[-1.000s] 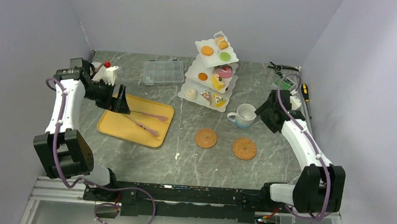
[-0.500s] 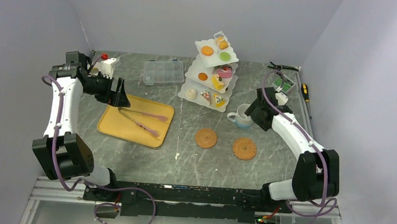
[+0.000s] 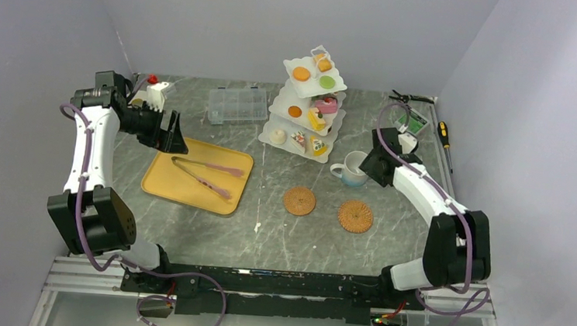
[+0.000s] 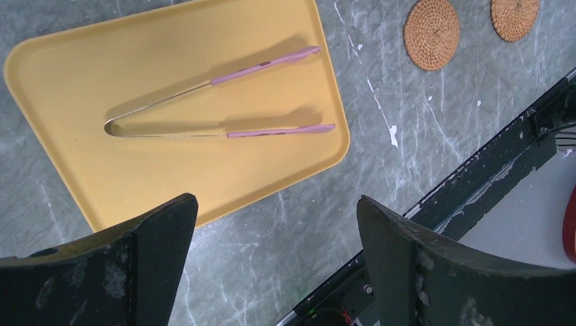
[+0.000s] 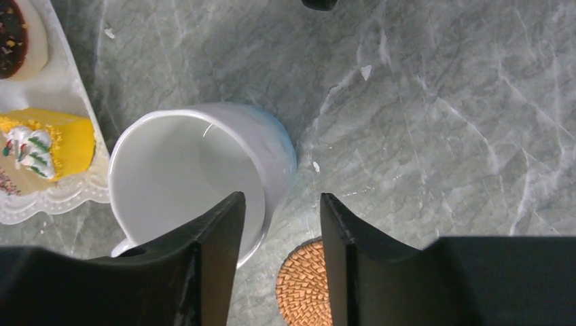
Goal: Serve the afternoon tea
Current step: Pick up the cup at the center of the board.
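The white mug [image 3: 353, 169] stands right of the three-tier stand [image 3: 311, 109], which carries several toy pastries. My right gripper [image 3: 369, 164] hangs over the mug's right wall. In the right wrist view this gripper [image 5: 280, 198] is open, one finger above the inside of the mug [image 5: 176, 176] and the other outside it, with gaps to the wall. Two cork coasters [image 3: 299, 200] [image 3: 355, 216] lie nearer the front. My left gripper [image 3: 172, 134] is wide open and holds nothing, above the far left corner of the yellow tray [image 4: 81, 81].
Pink tongs [image 3: 207, 174] lie on the yellow tray [image 3: 182, 190]. A clear compartment box [image 3: 237, 105] sits at the back. A white object with a red top [image 3: 155, 90] is behind the left arm. Hand tools [image 3: 417, 115] lie at the back right by the wall.
My right gripper has moved left onto the mug, one finger now over its inside, and its jaws have narrowed. The left arm has drawn back slightly toward the far left.
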`<act>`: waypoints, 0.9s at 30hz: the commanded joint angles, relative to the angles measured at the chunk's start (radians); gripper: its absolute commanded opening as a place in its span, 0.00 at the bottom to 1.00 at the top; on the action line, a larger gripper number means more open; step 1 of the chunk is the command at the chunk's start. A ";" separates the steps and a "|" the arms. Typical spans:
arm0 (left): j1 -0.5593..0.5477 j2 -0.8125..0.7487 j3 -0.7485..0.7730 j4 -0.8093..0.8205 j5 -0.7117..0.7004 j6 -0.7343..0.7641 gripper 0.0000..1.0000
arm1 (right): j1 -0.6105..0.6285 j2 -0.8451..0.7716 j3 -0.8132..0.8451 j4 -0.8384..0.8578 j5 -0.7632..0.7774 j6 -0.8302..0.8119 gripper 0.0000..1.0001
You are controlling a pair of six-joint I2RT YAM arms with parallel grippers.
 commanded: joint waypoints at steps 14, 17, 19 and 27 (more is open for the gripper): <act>-0.038 -0.007 0.047 -0.092 0.084 0.088 0.93 | 0.035 -0.022 0.079 0.088 -0.067 -0.179 0.00; -0.051 -0.009 0.042 -0.095 0.079 0.094 0.93 | 0.051 -0.039 0.104 0.066 -0.098 -0.236 0.00; -0.058 -0.013 0.036 -0.102 0.083 0.105 0.93 | 0.071 -0.052 0.127 0.046 -0.127 -0.283 0.00; -0.091 -0.028 0.010 -0.133 0.082 0.173 0.93 | 0.202 -0.041 0.225 -0.010 -0.390 -0.491 0.00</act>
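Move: The cup's middle lies some 4 cm to the left of the right hand, 2 cm ahead and 5 cm below; its right-hand wall is already between the open fingers. Of the cup, the right coaster is about 12 cm back and 1 cm right, the left coaster 9 cm back and 16 cm left, the green mug 6 cm ahead and 13 cm right. From the left hand the cup is roughly 56 cm right, 6 cm ahead and 18 cm down. Down about 1.5 cm and slightly forward first, the right hand shuts its fingers, pinching the cup's right-hand wall at the rim, one finger inside and one outside. It then lifts about 6 cm while sweeping some 7 cm left, turning about 30 degrees counter-clockwise and speeding up. The left hand, open and empty above the tray, eases a few centimetres right and back. ##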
